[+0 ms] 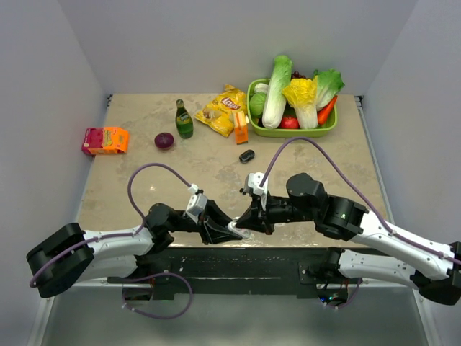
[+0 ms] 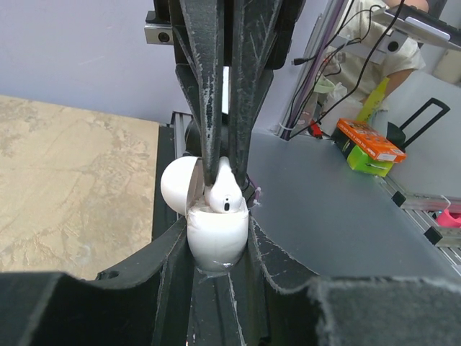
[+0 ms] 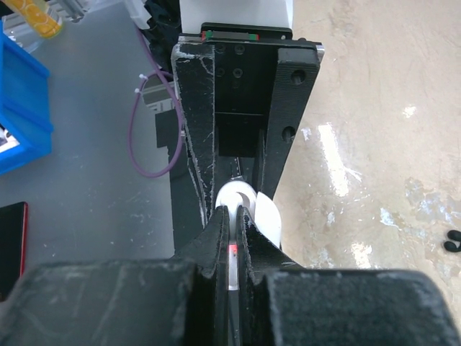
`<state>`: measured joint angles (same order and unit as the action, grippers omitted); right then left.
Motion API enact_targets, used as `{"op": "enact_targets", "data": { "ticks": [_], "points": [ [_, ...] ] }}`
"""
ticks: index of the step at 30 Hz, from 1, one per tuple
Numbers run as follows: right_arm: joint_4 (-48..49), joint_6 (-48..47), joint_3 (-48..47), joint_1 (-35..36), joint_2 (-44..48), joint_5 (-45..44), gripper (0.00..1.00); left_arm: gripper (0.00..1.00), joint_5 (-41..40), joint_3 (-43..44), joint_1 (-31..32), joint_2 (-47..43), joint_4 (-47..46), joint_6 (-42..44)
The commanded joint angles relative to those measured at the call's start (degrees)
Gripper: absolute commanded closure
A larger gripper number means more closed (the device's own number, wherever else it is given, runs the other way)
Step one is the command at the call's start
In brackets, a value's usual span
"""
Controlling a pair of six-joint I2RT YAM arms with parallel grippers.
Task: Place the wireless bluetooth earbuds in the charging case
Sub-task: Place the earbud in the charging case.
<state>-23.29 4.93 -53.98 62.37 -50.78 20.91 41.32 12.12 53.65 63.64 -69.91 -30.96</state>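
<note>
My left gripper (image 2: 218, 232) is shut on the white charging case (image 2: 216, 244), whose lid (image 2: 177, 186) hangs open to the left. A white earbud (image 2: 225, 193) sits with its head at the case's mouth, pinched from above by the right gripper's fingers (image 2: 207, 108). In the right wrist view my right gripper (image 3: 232, 210) is shut on the earbud's stem (image 3: 232, 265), which shows a red light, just above the case (image 3: 236, 193). In the top view both grippers meet at the case (image 1: 238, 230) near the table's front edge. A small black object lies on the table.
A small black oval object (image 1: 247, 155) lies mid-table. At the back stand a green basket (image 1: 330, 128) of vegetables, a yellow chips bag (image 1: 222, 109), a green bottle (image 1: 184, 120), a purple round fruit (image 1: 164, 140) and a pink-orange box (image 1: 105, 140).
</note>
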Motion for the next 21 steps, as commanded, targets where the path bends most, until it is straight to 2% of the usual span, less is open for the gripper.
{"op": "enact_targets", "data": {
  "ticks": [1,12,13,15,17,21],
  "points": [
    [1.58,0.26,0.63,0.73,-0.63,-1.48,1.0,1.0,-0.19,1.33,-0.03,-0.44,-4.89,-0.77],
    [0.35,1.39,1.33,2.41,-0.98,-3.84,1.0,1.0,-1.06,1.59,-0.03,-1.23,-3.92,0.02],
    [0.52,1.66,1.24,2.41,-0.98,-4.2,0.98,1.0,-1.15,1.5,-0.03,-1.23,-3.92,0.11],
    [1.31,2.63,0.98,2.49,-0.55,-4.82,0.8,1.0,-1.24,1.42,-0.03,-1.15,-3.92,0.11],
    [2.89,4.2,0.72,2.41,0.5,-6.22,0.7,1.0,-1.42,1.07,-0.03,-1.06,-3.83,0.29],
    [4.65,6.23,-1.56,2.41,2.0,-9.13,0.58,1.0,-1.77,0.27,-0.03,-0.8,-4.36,0.29]
  ]
}}
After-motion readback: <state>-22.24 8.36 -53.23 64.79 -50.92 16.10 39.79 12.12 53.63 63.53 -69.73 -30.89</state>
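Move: Just below the right fingertips lies the charging case, its middle about 2 cm below the right hand, 1 cm back and 1 cm left, with one earbud already in its well near the case's right end. The black earbuds lie on the table some 10 cm ahead of that hand, 3 cm right and 20 cm below; the black case is about 20 cm ahead, likewise 3 cm right. The left hand keeps the charging case gripped, its middle about 2 cm right of that hand. Easing down about 1 cm and a touch left, the right hand sinks the earbud it already pinches into the empty well nearer the left fingers, then opens its shut fingers to roughly a third and starts back up by about half a centimetre. The left hand keeps its grip and holds the charging case nearly still against it. ##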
